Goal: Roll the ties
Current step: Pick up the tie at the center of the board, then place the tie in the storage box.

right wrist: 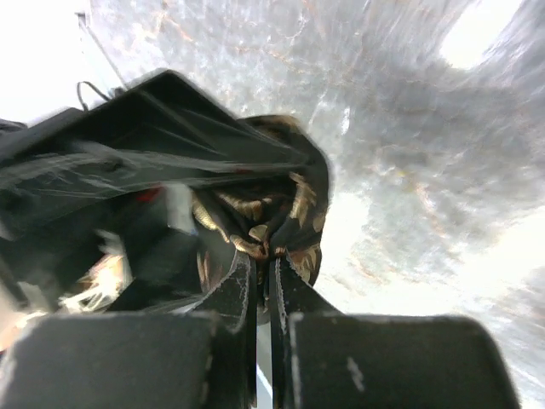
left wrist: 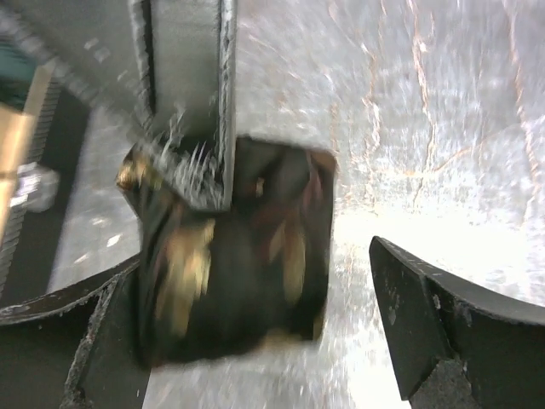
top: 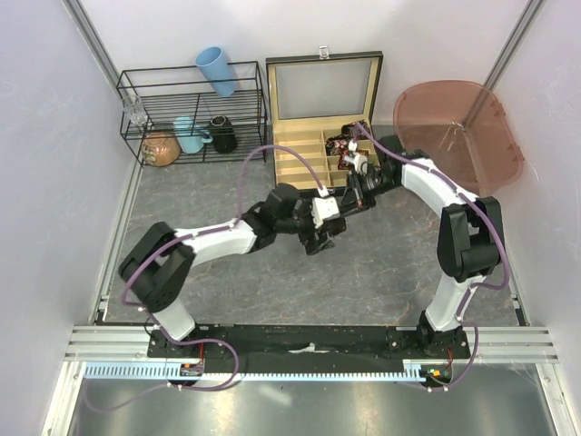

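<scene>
A dark tie coil (left wrist: 234, 256) with tan prints hangs just above the grey table, pinched at its top by my right gripper (right wrist: 265, 258), which is shut on the fabric (right wrist: 281, 200). My left gripper (left wrist: 255, 264) is open around the coil; the coil lies against its left finger (left wrist: 85, 341) and stands apart from the right finger (left wrist: 451, 324). From above, the two grippers meet mid-table, left (top: 325, 227) and right (top: 349, 195), and hide the coil between them. More rolled ties (top: 348, 145) sit in the right compartments of the wooden box (top: 300, 154).
The box's lid (top: 322, 86) stands open at the back. A black wire rack (top: 191, 113) at the back left holds a blue cup (top: 216, 70), a teal mug (top: 189, 134) and a black mug (top: 222, 134). A pinkish translucent bin (top: 458, 127) stands at the back right.
</scene>
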You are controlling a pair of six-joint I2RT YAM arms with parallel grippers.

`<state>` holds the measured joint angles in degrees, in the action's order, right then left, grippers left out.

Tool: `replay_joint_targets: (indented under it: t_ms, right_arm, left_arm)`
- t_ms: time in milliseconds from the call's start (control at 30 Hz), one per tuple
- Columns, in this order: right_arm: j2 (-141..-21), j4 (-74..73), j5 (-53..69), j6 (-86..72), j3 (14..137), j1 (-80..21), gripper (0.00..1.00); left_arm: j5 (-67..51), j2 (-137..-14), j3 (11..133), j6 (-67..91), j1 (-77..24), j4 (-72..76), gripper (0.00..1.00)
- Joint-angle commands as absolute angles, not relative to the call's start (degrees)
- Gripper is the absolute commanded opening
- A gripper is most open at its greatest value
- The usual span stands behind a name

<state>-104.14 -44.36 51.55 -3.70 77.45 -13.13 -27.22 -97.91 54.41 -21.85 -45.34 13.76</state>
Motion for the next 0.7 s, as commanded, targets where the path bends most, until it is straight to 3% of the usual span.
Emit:
replay_joint_targets:
  t_ms: [0, 367, 667]
  right_arm:
    - [-106.8, -50.1, 44.0, 7.9, 92.4, -13.0, 0.00]
    - [-121.6, -65.6, 25.0, 35.8, 139.8, -15.1, 0.00]
    - [-122.8, -44.9, 7.2, 59.6, 133.2, -23.2, 0.00]
  left_arm:
    - [-33.1, -85.8, 53.6, -13.8, -40.8, 9.5, 1.00]
    - [-32.4, -69.2, 51.7, -6.5, -23.6, -5.3, 0.99]
    - [-32.3, -60.7, 45.1, 2.8, -16.3, -5.0, 0.99]
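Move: The right hand already holds the rolled tie. From it, the middle of the open box's tray is some 16 cm ahead, 5 cm left and about 6 cm lower; the red roll in it is about 16 cm ahead, 2 cm right, the dark green roll 12 cm ahead, 5 cm right. From the left hand, the tray lies about 24 cm ahead, 2 cm right. Right hand swings the still-pinched roll about 20 cm forward and up over the box; open left withdraws left, higher. ##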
